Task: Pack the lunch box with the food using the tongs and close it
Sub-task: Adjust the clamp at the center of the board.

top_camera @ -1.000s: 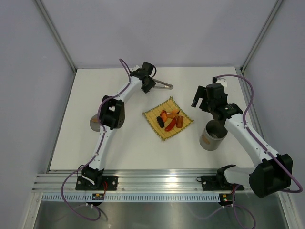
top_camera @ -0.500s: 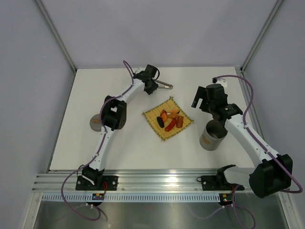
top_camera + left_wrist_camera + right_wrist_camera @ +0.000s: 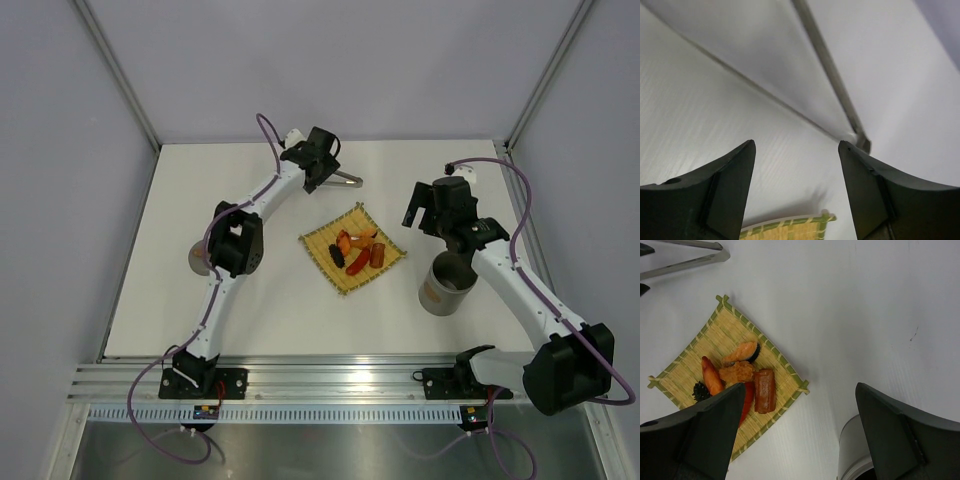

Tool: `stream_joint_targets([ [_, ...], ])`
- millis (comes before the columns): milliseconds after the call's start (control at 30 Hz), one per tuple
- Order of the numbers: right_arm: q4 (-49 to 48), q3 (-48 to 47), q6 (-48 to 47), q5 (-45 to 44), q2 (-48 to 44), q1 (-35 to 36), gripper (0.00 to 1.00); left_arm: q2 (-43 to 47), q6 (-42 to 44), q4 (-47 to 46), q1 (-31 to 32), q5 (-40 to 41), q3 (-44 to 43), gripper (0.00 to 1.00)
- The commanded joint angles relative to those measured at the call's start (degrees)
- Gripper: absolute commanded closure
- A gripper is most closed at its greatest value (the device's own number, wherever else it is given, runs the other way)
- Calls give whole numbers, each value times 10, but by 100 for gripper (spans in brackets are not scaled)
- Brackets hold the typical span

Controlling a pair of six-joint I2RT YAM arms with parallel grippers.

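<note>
The tongs (image 3: 347, 180) lie flat at the back of the table, and their silver arms (image 3: 685, 262) cross the top left of the right wrist view. My left gripper (image 3: 316, 178) hovers just left of them, open (image 3: 795, 145), with nothing between its fingers. The food (image 3: 356, 248) sits on the yellow mat (image 3: 350, 276): orange, red, brown and dark pieces (image 3: 764, 390). The grey lunch box (image 3: 446, 284) stands upright to the right of the mat, and its rim (image 3: 852, 450) shows by my right finger. My right gripper (image 3: 416, 208) hangs open (image 3: 800, 387) above the gap between mat and lunch box.
A shallow round grey lid (image 3: 196, 258) lies at the left, partly hidden behind my left arm's elbow. The mat's corner (image 3: 790, 227) shows low in the left wrist view. Enclosure walls and posts rise close behind the table's back edge.
The tongs have stayed in the same place on the table; my left wrist shifted slightly right. The right arm has not moved.
</note>
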State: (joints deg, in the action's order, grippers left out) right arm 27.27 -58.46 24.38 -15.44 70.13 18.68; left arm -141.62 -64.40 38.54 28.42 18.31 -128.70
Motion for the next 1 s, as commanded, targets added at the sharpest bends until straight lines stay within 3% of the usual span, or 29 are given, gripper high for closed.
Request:
stream_joint_targets([
  [0,-13,-4,-13,-5,4,-3,1,-22,-5,14,-8,52,-84,30],
  [267,-22,0,-21,-6,20,-2,0,-63,-31,26,-26,54,-114,36],
  [967,-38,-9,-25,14,50,-3,1,-83,-44,33,-28,35,-80,52],
])
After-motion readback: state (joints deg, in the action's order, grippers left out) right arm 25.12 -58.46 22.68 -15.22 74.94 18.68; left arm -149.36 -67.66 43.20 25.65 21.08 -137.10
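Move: The clamp's near arm is what I go for: its middle lies about 3 cm ahead of my left hand, 3 cm to the left and 5 cm below. The clamp's closed end is some 8 cm to that hand's right and 3 cm ahead, its far arm about 8 cm straight ahead. The bamboo mat sits 17 cm back and 7 cm right. From my right hand the near arm is roughly 18 cm ahead, 22 cm left. With my left hand I make a short hop, forward and up about 3 cm, then swing some 3 cm left and come down nearly 6 cm over the clamp's near arm, away from its closed end. I turn slightly counter-clockwise and narrow my still-open fingers to about half width around that arm. My right hand, wide open, sinks about 2 cm over the table. ##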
